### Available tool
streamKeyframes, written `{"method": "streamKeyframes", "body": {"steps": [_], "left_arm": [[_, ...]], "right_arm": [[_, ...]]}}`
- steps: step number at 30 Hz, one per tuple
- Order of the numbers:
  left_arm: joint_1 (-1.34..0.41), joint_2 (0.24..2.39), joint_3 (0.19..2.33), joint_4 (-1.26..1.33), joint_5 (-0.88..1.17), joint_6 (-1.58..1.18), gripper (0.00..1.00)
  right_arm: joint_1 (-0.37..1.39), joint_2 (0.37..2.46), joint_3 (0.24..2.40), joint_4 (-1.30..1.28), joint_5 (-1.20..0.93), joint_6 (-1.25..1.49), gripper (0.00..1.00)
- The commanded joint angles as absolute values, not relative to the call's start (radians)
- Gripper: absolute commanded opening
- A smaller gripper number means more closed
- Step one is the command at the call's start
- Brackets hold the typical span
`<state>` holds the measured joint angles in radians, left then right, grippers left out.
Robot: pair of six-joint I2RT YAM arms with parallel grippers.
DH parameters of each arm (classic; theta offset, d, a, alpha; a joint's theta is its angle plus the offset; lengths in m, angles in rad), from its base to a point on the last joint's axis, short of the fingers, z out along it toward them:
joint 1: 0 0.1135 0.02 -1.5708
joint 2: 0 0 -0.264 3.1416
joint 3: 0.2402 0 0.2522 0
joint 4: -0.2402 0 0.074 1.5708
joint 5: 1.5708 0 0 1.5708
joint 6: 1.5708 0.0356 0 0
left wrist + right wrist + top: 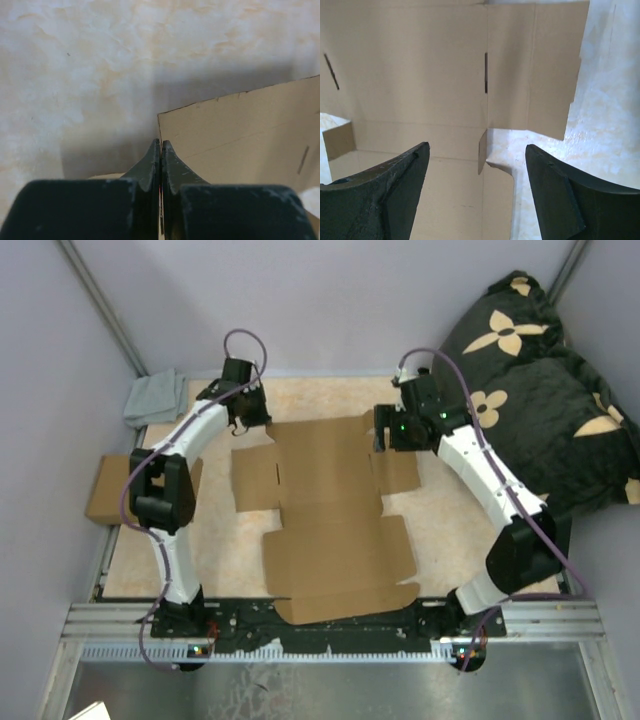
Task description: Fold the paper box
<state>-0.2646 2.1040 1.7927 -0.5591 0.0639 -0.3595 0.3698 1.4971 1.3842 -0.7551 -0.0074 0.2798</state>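
The paper box (330, 510) lies unfolded as a flat brown die-cut sheet in the middle of the table, flaps spread to both sides. My left gripper (258, 426) is at the sheet's far left corner. In the left wrist view its jaws (160, 146) are shut on the thin edge of the cardboard panel (240, 125). My right gripper (384, 436) hovers over the far right side. Its fingers (477, 155) stand wide open above the cardboard (420, 75) and a small upturned tab (482, 150), holding nothing.
A closed brown cardboard box (105, 488) lies at the table's left edge. A grey cloth (155, 398) sits at the far left corner. A black pillow with tan flowers (540, 380) fills the right side. The metal rail (330, 625) runs along the near edge.
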Motion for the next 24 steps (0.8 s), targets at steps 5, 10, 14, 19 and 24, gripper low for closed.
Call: {"method": "streamKeyframes", "body": {"steps": [5, 10, 14, 19, 24], "left_arm": [[-0.292, 1.596, 1.34, -0.027, 0.187, -0.278, 0.0], [-0.357, 1.45, 1.2, 0.091, 0.202, -0.171, 0.0], [-0.398, 1.38, 1.139, 0.107, 0.19, -0.101, 0.0], [-0.412, 1.291, 1.037, 0.165, 0.162, -0.091, 0.0], [-0.414, 1.202, 0.952, 0.225, 0.138, -0.097, 0.0]], "right_arm": [[0.358, 1.567, 1.593, -0.878, 0.001, 0.219, 0.78], [0.358, 1.567, 1.645, -0.921, -0.002, 0.189, 0.78], [0.359, 1.551, 1.667, -0.955, -0.003, 0.173, 0.78], [0.359, 1.546, 1.683, -1.0, 0.041, 0.172, 0.78], [0.358, 1.539, 1.684, -1.035, 0.09, 0.17, 0.77]]}}
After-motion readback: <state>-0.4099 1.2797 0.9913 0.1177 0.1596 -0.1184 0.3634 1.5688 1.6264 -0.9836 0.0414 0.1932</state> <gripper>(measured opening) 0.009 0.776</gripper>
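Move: The flat box sheet's far-left corner is already pinched in the left hand, about 6 cm above the table. The left side flap's middle lies some 10 cm back from it, 3 cm to the left and 6 cm lower; the far-right corner is roughly 22 cm to the right and 2 cm farther out. From the open right hand that far-right corner is about 15 cm ahead, 1 cm left and 12 cm lower, with the right side flap 6 cm ahead, 6 cm right and 15 cm below. The sheet's far-left corner is swept up some 17 cm and then back about 13 cm towards the robot, still pinched by the left hand, whose wrist tips up about 40 degrees until the fingers point almost level, turning some 20 degrees clockwise. The right hand stays wide open by the right side and rises about 4 cm, holding nothing. ##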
